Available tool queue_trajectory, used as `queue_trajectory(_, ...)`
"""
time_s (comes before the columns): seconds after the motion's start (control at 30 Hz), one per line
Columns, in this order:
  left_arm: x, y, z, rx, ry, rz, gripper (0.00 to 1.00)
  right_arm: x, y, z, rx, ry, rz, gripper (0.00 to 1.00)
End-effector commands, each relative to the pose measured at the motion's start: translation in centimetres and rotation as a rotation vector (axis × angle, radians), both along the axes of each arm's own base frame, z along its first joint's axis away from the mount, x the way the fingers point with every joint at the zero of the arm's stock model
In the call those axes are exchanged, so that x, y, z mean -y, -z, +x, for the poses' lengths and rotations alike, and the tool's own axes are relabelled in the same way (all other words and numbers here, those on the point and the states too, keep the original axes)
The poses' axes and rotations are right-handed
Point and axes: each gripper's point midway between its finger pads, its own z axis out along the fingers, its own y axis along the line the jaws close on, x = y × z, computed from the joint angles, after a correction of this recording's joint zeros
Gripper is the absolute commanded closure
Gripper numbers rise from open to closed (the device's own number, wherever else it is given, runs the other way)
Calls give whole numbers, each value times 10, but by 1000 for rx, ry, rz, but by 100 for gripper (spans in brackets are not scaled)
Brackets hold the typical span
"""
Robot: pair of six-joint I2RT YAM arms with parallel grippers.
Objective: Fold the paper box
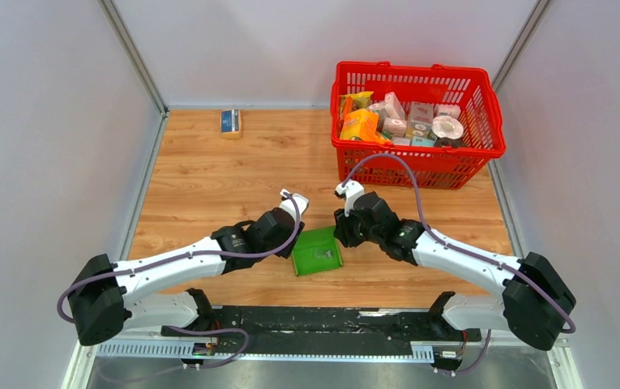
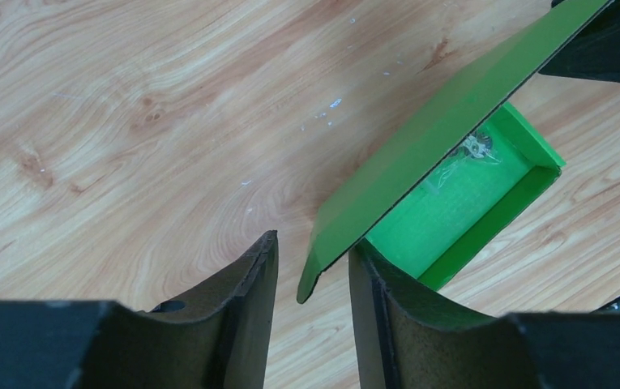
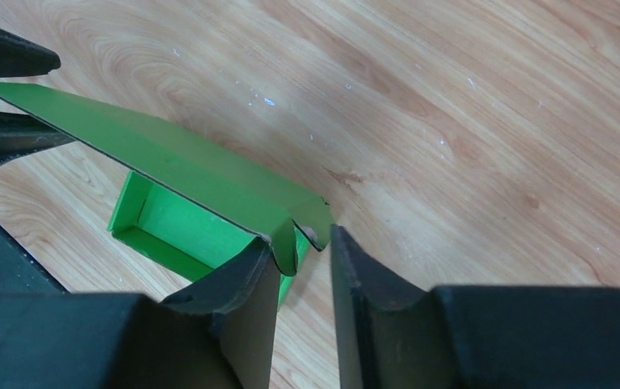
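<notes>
The paper box [image 1: 318, 253] is bright green and lies on the wooden table between my two grippers. Its tray [image 2: 460, 203] is open and its lid [image 2: 436, 138] stands raised at a slant above it. In the left wrist view, the left gripper [image 2: 313, 241] is open, and the lid's near corner sits in the gap between its fingers [image 2: 245, 284]. From the opposite side, the right gripper [image 3: 300, 237] is open around the lid's rounded flap [image 3: 290, 235], which rests against one fingertip [image 3: 250, 267]. From above, both grippers [image 1: 294, 241] [image 1: 341, 235] flank the box.
A red basket [image 1: 420, 162] full of printed packages stands at the back right. A small blue-and-tan box [image 1: 230, 121] lies at the back left by the wall. Grey walls close in the table on both sides and at the back.
</notes>
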Motion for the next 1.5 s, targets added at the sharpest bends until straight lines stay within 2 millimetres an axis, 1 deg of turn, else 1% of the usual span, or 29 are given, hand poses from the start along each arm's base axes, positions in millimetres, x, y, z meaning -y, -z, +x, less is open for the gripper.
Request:
queue_trajectory(0.0, 6, -10, 4, 4, 0, -15, 55, -17, -13, 6, 58, -41, 35, 71)
queue_trajectory(0.03, 6, -9, 4, 1, -2, -14, 56, -18, -12, 6, 55, -44, 33, 73)
queue_trajectory(0.07, 6, -8, 4, -4, -6, -10, 60, -19, -12, 6, 55, -48, 31, 78)
queue_trajectory(0.23, 4, 0, 4, -27, -21, 22, 72, -19, -10, 8, 78, -22, 11, 86)
queue_trajectory(0.27, 3, 0, 6, -23, -29, 27, 78, -19, -11, 9, 83, -15, 13, 89)
queue_trajectory(0.33, 2, 1, 8, -22, -52, 35, 83, -21, -12, 11, 94, 7, 20, 93)
queue_trajectory(0.37, 1, -3, 13, -5, -74, 36, 85, -21, -13, 13, 100, 24, 20, 98)
queue_trajectory(0.4, 1, -6, 15, 1, -97, 30, 87, -23, -16, 14, 97, 53, 31, 100)
queue_trajectory(0.43, 1, -6, 18, 5, -116, 34, 89, -23, -19, 18, 102, 80, 37, 100)
queue_trajectory(0.47, -1, -14, 24, 27, -168, 22, 95, -20, -22, 23, 114, 128, 35, 100)
queue_trajectory(0.53, -3, -19, 32, 45, -230, 29, 100, -24, -30, 27, 122, 185, 54, 100)
queue_trajectory(0.57, -3, -29, 40, 73, -280, 17, 100, -19, -33, 34, 147, 241, 46, 100)
queue_trajectory(0.63, -1, -31, 49, 90, -321, 25, 100, -23, -40, 39, 156, 288, 64, 100)
queue_trajectory(0.67, 0, -40, 56, 117, -363, 14, 100, -19, -43, 44, 177, 331, 61, 100)
queue_trajectory(0.7, 1, -41, 60, 127, -382, 18, 100, -20, -40, 47, 183, 350, 47, 100)
queue_trajectory(0.73, 3, -37, 64, 129, -396, 33, 100, -21, -45, 51, 199, 369, 46, 100)
queue_trajectory(0.77, 3, -41, 71, 155, -438, 25, 100, -17, -46, 57, 218, 408, 34, 100)
queue_trajectory(0.8, 2, -33, 74, 154, -458, 52, 100, -16, -39, 60, 219, 425, 13, 100)
queue_trajectory(0.87, 0, -32, 80, 155, -521, 50, 100, -19, -39, 66, 225, 452, 13, 100)
queue_trajectory(0.93, -1, -21, 82, 143, -561, 69, 100, -22, -31, 68, 210, 472, 10, 100)
queue_trajectory(1.1, 2, 1, 81, 106, -631, 23, 100, -19, -16, 69, 175, 561, 37, 100)
queue_trajectory(1.13, 0, 8, 79, 97, -634, 25, 100, -14, -14, 69, 177, 587, 22, 100)
queue_trajectory(1.2, -2, 12, 77, 90, -660, -3, 100, -11, -15, 69, 163, 635, 40, 100)
queue_trajectory(1.23, -6, 19, 73, 83, -662, 3, 100, -10, -13, 67, 156, 643, 36, 100)
queue_trajectory(1.3, -5, 17, 72, 89, -668, -48, 100, -13, -14, 63, 143, 653, 67, 100)
queue_trajectory(1.33, -9, 23, 69, 89, -670, -61, 100, -14, -14, 62, 139, 661, 73, 100)
queue_trajectory(1.4, -11, 21, 68, 99, -669, -93, 100, -17, -11, 58, 128, 661, 78, 100)
queue_trajectory(1.43, -16, 27, 64, 98, -667, -86, 100, -16, -10, 58, 129, 678, 81, 100)
queue_trajectory(1.47, -14, 26, 66, 107, -662, -112, 100, -17, -7, 56, 128, 680, 74, 100)
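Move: The green paper box's raised lid stands between the hands: its left corner flap lies right between the left hand's open fingers, and its right corner flap between the right hand's. The box tray sits about 7 cm below both hands, its middle some 6 cm to the right of the left hand and 1 cm back, and about 4 cm to the left of the right hand and 3 cm back. The red basket is roughly 25 cm ahead of the right hand and 17 cm to its right. Both grippers shut on the corner flaps of the lid, pinching them while sinking about 1 cm, then carry the lid forward together, the left some 8 cm and the right about 5 cm, in a low arc that rises a few centimetres and comes down again. Meanwhile the left hand swings about 35 degrees counter-clockwise and the right about 30 clockwise, ending pointed nearly straight ahead; both ease back slightly at the end. ##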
